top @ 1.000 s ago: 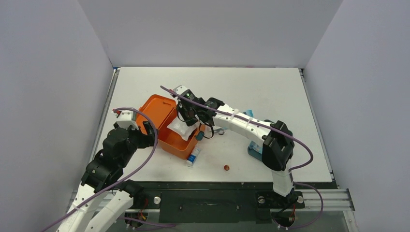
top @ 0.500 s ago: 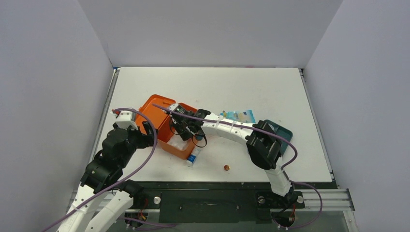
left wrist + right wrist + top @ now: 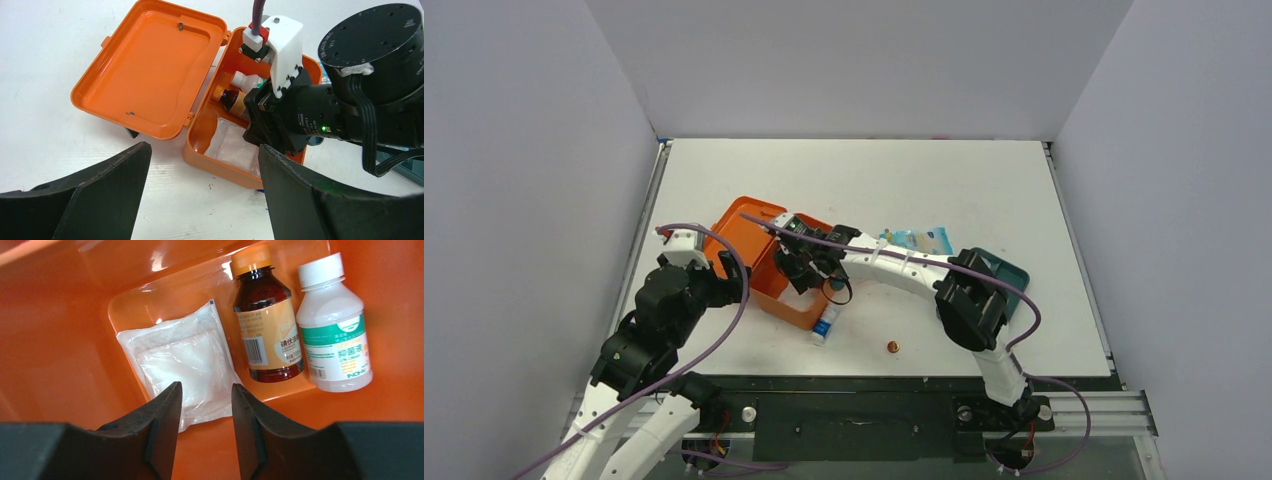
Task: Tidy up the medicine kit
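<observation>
The medicine kit (image 3: 746, 226) is an orange box lying open on the table, lid flat to the left. Its base (image 3: 220, 165) holds a white gauze packet (image 3: 180, 355), a brown bottle (image 3: 265, 315) with an orange cap and a white bottle (image 3: 335, 325), all lying flat. My right gripper (image 3: 204, 390) hangs inside the base just above the packet, open, with nothing between its fingers. In the top view it (image 3: 796, 268) sits over the base. My left gripper (image 3: 204, 147) is wide open and empty, near the kit's front left corner (image 3: 729, 285).
A small blue-and-white box (image 3: 825, 326) lies against the kit's near side. A small brown round object (image 3: 891, 347) sits on the table nearer the front. A teal tray (image 3: 1012, 272) and a blue printed packet (image 3: 919, 239) lie to the right, partly behind the right arm.
My right gripper carried the white packet down into the kit's base, then opened and left it lying there. The left arm has stayed put.
</observation>
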Robot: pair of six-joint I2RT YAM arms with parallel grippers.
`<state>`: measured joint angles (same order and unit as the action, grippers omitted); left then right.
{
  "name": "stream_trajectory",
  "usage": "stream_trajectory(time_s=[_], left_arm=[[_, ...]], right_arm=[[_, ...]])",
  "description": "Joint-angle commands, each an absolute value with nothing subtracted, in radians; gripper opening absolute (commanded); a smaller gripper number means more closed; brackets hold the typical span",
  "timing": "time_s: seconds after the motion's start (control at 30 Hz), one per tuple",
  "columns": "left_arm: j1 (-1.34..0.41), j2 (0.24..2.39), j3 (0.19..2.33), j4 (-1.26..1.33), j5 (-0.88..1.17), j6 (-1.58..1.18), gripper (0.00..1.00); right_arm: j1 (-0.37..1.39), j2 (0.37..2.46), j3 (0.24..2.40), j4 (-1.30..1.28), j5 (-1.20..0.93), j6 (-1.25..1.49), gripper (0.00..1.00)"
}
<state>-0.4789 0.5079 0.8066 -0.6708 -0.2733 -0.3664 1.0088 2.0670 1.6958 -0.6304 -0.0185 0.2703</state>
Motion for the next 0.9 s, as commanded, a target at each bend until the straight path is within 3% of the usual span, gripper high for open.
stream_trajectory(time_s=[0.0, 0.17, 0.3, 0.87], left_arm=[[-0.484, 0.510, 0.805, -0.642, -0.273, -0.372, 0.77], [-0.482, 0.514, 0.804, -0.641, -0.270, -0.370, 0.77], [-0.483, 0.517, 0.805, -0.641, -0.270, -0.369, 0.77], [-0.482, 0.534, 0.803, -0.638, -0.264, -0.366, 0.77]], right_arm=[[1.010, 1.960, 1.765, -0.626, 0.039, 0.276, 0.39], [0.993, 1.898, 1.805, -0.632, 0.077, 0.292, 0.53], [0.956, 1.832, 1.795, -0.632, 0.118, 0.312, 0.57], [0.747, 1.586, 1.523, -0.598, 0.200, 0.409, 0.57]])
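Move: The gauze bag, with the scissors under its near edge, lies on the table outside the box, about 15 cm to the right of the right hand, 9 cm farther out and some 6 cm lower. The blue packet is about 25 cm right and 12 cm ahead. Just below the right hand is the white packet, with the brown bottle some 6 cm ahead and 2 cm right. From the idle left hand, the gauze bag is roughly 24 cm right, 12 cm ahead and far below. Up and out of the orange box, then off to the right: the empty right hand rises some 17 cm, first almost straight up from the white packet, then swings about 12 cm right and 8 cm forward over the box wall, starting to sink at the end nearly above the gauze bag. The fingers open wider as the wrist turns clockwise some 25 degrees and lifts its tips forward. ##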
